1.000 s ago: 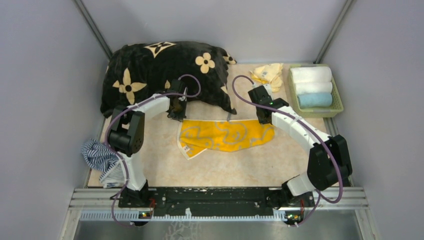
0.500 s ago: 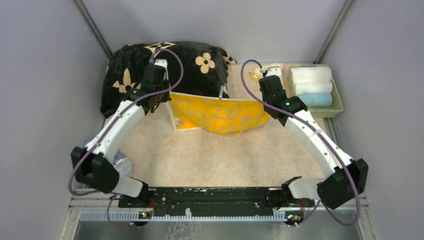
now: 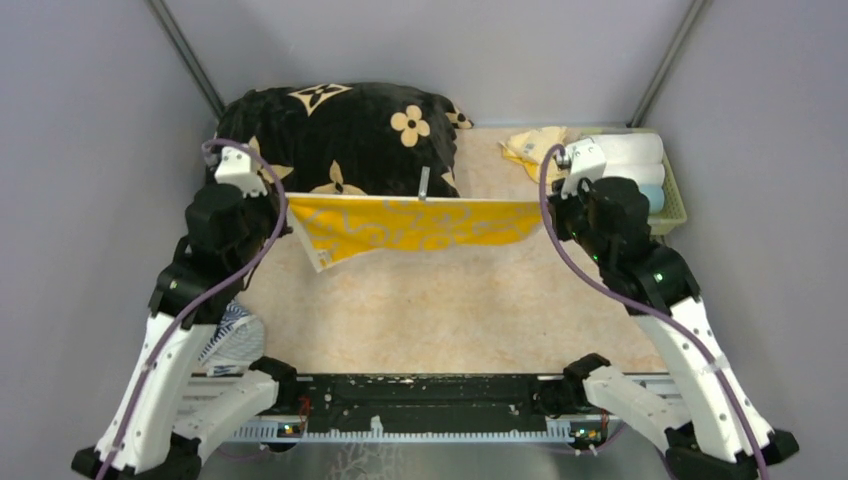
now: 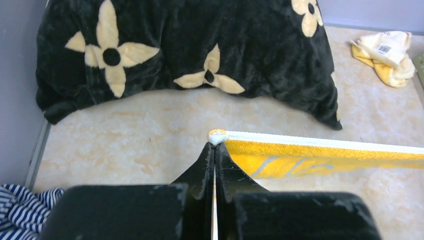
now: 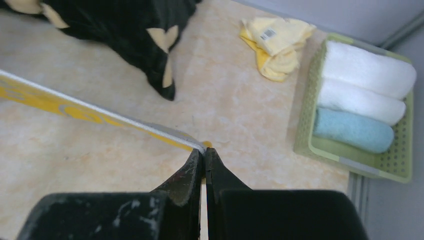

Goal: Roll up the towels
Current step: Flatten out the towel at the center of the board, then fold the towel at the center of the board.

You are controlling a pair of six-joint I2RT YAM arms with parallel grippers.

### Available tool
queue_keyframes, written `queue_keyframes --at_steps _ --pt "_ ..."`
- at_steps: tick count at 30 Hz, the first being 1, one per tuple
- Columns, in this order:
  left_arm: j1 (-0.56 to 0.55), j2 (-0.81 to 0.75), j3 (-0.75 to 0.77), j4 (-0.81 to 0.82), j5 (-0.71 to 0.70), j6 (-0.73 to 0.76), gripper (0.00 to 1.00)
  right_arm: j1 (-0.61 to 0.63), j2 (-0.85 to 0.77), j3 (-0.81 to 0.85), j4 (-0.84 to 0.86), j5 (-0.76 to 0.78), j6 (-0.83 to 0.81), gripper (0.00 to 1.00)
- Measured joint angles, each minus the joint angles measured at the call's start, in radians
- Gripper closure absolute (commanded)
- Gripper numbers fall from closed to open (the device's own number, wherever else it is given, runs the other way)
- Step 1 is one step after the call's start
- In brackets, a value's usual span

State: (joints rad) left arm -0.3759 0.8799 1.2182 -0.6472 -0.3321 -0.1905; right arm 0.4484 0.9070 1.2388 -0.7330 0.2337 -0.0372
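Observation:
A grey-and-yellow towel (image 3: 420,225) hangs stretched in the air between my two grippers, its white-edged top hem taut and level. My left gripper (image 3: 286,200) (image 4: 215,145) is shut on the towel's left corner. My right gripper (image 3: 548,206) (image 5: 203,151) is shut on the right corner, and the towel (image 5: 75,107) runs off to its left. A crumpled pale yellow towel (image 3: 535,150) (image 5: 275,42) lies at the back. A rolled light blue towel (image 5: 352,130) lies in the green basket (image 5: 407,167).
A big black cushion with cream flowers (image 3: 330,135) fills the back left, just behind the hanging towel. Two white rolls (image 5: 367,67) share the basket (image 3: 672,200) at the right edge. A blue-and-white striped cloth (image 3: 235,335) lies near the left arm's base.
Both grippers have risen and drawn apart with the grey-and-yellow towel. It went from lying on the table to hanging taut above it, and both arms have swung outward.

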Motion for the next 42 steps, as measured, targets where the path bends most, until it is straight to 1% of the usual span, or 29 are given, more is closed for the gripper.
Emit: queue_keyframes --at_steps 2,5,8,11,14,19,25,27,29,32,36,38,42 --pt "0.0 -0.06 -0.002 -0.049 0.003 -0.022 1.0 0.0 -0.06 0.001 -0.029 -0.083 -0.014 1.0" --pt "0.0 -0.12 -0.003 -0.13 0.003 -0.052 1.0 0.0 -0.098 0.007 -0.085 -0.187 -0.024 1.0" --pt "0.001 -0.129 -0.015 -0.17 0.003 -0.067 1.0 0.0 -0.072 0.003 -0.131 -0.236 -0.021 1.0" --pt "0.001 -0.086 -0.068 -0.169 0.006 -0.071 1.0 0.0 -0.003 -0.036 -0.13 -0.226 -0.005 1.0" --pt "0.001 0.026 -0.138 -0.137 0.015 -0.067 1.0 -0.003 0.089 -0.089 -0.097 -0.188 0.008 1.0" --pt "0.008 0.276 -0.237 0.015 0.027 -0.035 1.0 -0.039 0.324 -0.179 0.062 -0.068 0.018 1.0" --pt "0.06 0.561 -0.219 0.201 0.048 0.012 1.0 -0.067 0.593 -0.177 0.248 0.063 0.019 1.0" --pt "0.08 0.633 -0.192 0.242 0.064 0.024 1.0 -0.079 0.664 -0.172 0.29 0.088 0.016 1.0" --pt "0.095 0.687 -0.161 0.28 0.083 0.039 1.0 -0.084 0.703 -0.169 0.323 0.101 0.008 1.0" --pt "0.105 0.72 -0.135 0.327 0.103 0.06 1.0 -0.085 0.716 -0.169 0.361 0.121 -0.014 1.0" --pt "0.109 0.72 -0.133 0.359 0.118 0.08 1.0 -0.085 0.708 -0.172 0.399 0.148 -0.036 1.0" --pt "0.109 0.71 -0.144 0.37 0.124 0.082 1.0 -0.085 0.676 -0.196 0.418 0.157 -0.042 1.0" --pt "0.109 0.666 -0.196 0.398 0.143 0.082 1.0 -0.085 0.553 -0.298 0.487 0.165 -0.061 1.0"
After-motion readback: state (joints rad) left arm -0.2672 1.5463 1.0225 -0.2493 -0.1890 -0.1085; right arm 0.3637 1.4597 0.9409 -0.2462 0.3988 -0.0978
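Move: The yellow towel already hangs by its far edge, stretched between both shut grippers. The bare middle of the board, where it goes, is about 26 cm right, 1 cm ahead and 34 cm below the left hand, and some 20 cm left, 2 cm ahead and 32 cm below the right. The black pillow lies roughly 29 cm straight ahead of the left hand. From the right hand, the cream cloth is about 31 cm ahead and 6 cm right, and the basket 23 cm ahead and 28 cm right. The towel's far edge, kept pinched at both corners, is drawn back about 4 cm, then swung down some 24 cm and forward past where it began, over the board towards the pillow; both hands finish with a small pull back, the right also lifting about 3 cm. The fingers tip down by nearly 30 degrees on the way, then ease up a little. ##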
